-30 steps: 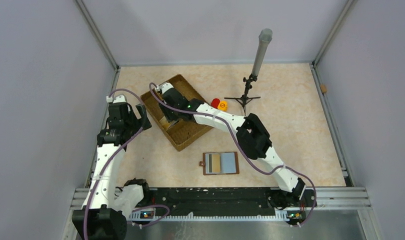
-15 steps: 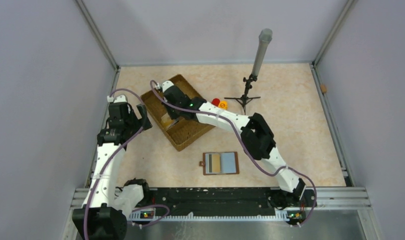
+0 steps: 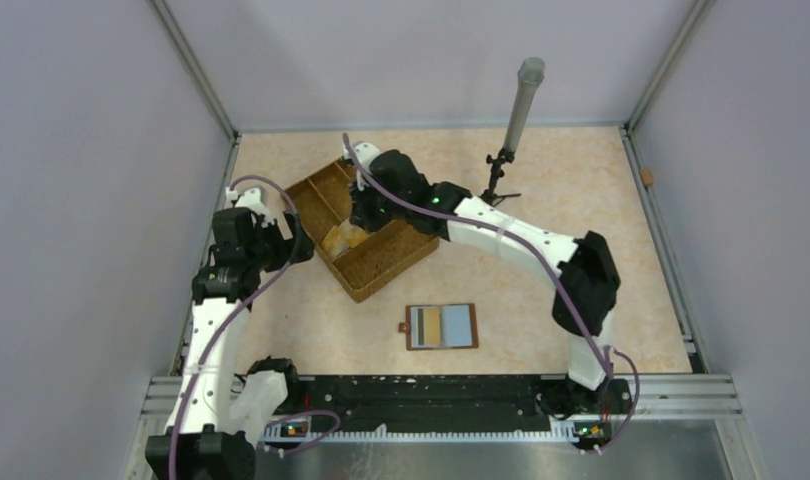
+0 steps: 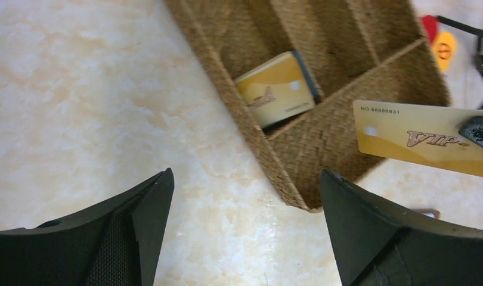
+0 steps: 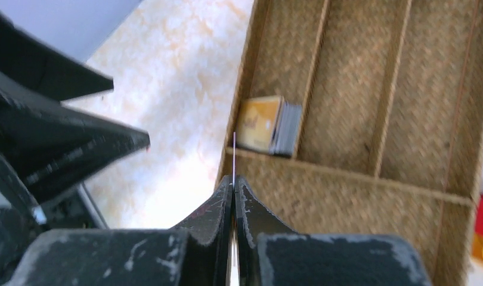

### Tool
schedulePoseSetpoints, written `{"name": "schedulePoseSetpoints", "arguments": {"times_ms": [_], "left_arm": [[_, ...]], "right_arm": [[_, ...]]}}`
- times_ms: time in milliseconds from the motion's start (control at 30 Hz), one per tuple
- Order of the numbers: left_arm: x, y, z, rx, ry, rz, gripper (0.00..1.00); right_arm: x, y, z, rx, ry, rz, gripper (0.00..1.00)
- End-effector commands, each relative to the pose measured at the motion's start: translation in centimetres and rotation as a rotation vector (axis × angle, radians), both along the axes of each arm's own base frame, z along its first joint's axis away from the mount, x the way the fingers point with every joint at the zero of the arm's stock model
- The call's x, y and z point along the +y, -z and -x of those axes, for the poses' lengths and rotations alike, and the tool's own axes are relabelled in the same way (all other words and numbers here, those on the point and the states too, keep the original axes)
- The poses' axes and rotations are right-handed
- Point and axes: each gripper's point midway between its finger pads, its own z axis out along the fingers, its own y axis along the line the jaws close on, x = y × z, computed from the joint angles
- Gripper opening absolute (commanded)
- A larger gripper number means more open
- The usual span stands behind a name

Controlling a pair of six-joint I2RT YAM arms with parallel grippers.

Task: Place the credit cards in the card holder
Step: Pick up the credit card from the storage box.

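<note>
My right gripper (image 5: 234, 179) is shut on a gold credit card (image 4: 415, 138), edge-on in the right wrist view, and holds it above the wicker tray (image 3: 389, 272). More credit cards (image 5: 268, 125) lie stacked in a tray compartment, a gold one on top (image 4: 275, 89). The brown card holder (image 3: 442, 326) lies open on the table nearer the bases, with a yellowish and a blue-grey card showing in it. My left gripper (image 4: 245, 174) hangs open over bare table just left of the tray's near corner, nothing between its fingers.
The tray's woven walls (image 4: 322, 143) and dividers (image 5: 346, 173) surround the stacked cards. Red and orange caps (image 4: 442, 44) lie beyond the tray. A small tripod with a grey cylinder (image 3: 511, 130) stands at the back. Grey walls close in both sides.
My right gripper has shut on a gold card in the tray and lifted it, swinging toward the back right. The left gripper shifted slightly toward the tray and stayed open.
</note>
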Motion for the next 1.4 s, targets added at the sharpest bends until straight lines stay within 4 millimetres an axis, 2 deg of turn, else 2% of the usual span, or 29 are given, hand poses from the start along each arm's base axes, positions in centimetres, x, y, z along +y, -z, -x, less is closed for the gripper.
{"name": "schedulePoseSetpoints", "arguments": {"times_ms": [0,33,133,167,267,333,467,600,800,867,1000,1033,1167,1200,1233,1300,1367], "left_arm": [[-4.0,-3.2,-0.1,-0.179,0.226,0.063,0.94],[-5.5,-3.7,0.2,-0.207,0.299,0.090,0.93],[-11.4,-4.2,2.7,-0.228,0.581,0.172,0.93],[-13.2,-4.5,3.8,-0.229,0.673,0.196,0.93],[-17.3,-5.1,6.9,-0.221,0.883,0.288,0.94],[-19.2,-5.4,8.9,-0.200,0.994,0.344,0.94],[-21.4,-4.9,11.6,-0.141,1.124,0.388,0.95],[-22.8,-4.3,13.8,-0.063,1.229,0.442,0.90],[-24.3,-3.3,16.0,0.039,1.320,0.466,0.67],[-24.5,-2.8,16.2,0.061,1.320,0.462,0.63],[-24.9,-2.6,16.6,0.076,1.327,0.481,0.48],[-25.0,-2.7,16.8,0.075,1.332,0.494,0.42],[-25.2,-2.8,17.3,0.073,1.332,0.531,0.02],[-25.1,-2.6,17.3,0.078,1.320,0.530,0.00],[-25.1,-2.4,17.3,0.082,1.305,0.526,0.00],[-25.0,-1.8,17.1,0.091,1.259,0.525,0.00],[-25.1,-1.2,16.5,0.091,1.184,0.543,0.00]], "right_arm": [[-4.7,-3.4,2.8,0.045,-0.034,-0.054,0.00],[-6.1,-4.3,3.6,0.050,-0.044,-0.070,0.00],[-9.4,-3.5,6.0,0.105,-0.076,-0.055,0.00],[-10.5,-2.5,7.1,0.133,-0.093,-0.033,0.00],[-12.5,-1.8,10.8,0.198,-0.198,-0.030,0.00],[-13.3,-1.2,13.1,0.257,-0.268,-0.037,0.00],[-14.0,-0.6,17.1,0.367,-0.402,-0.089,0.00],[-14.1,-0.7,19.2,0.426,-0.486,-0.147,0.00],[-13.7,-1.3,20.2,0.460,-0.552,-0.201,0.00],[-13.6,-1.4,20.2,0.460,-0.555,-0.208,0.00],[-13.5,-1.4,20.2,0.460,-0.556,-0.210,0.00],[-13.6,-1.4,20.2,0.461,-0.556,-0.208,0.00],[-13.7,-0.8,19.3,0.447,-0.491,-0.176,0.00],[-14.0,-0.5,18.7,0.444,-0.452,-0.162,0.00],[-14.3,-0.3,18.1,0.443,-0.411,-0.155,0.07],[-15.5,0.1,16.4,0.455,-0.305,-0.154,0.34],[-17.3,0.5,14.9,0.464,-0.194,-0.173,0.51]]}}
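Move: The credit card, already in the right gripper over the storage box, is about 10 cm to the right and 4 cm ahead of the empty left hand, roughly at its height. The card holder lies open some 17 cm back, 19 cm right and 18 cm below the right hand. The box's middle is 9 cm ahead of and 17 cm below the right hand, not off to either side; its remaining cards are 4 cm ahead, 5 cm left and 15 cm down. Bring the right gripper, still shut on the credit card, back about 18 cm and right some 15 cm towards the card holder, tipping down and turning counter-clockwise. Swing the open left gripper about 25 cm right and 17 cm back, turning some 75 degrees clockwise, and slow down to pinch the card's free part. With the left shut, begin opening the right fingers to let the card go. ##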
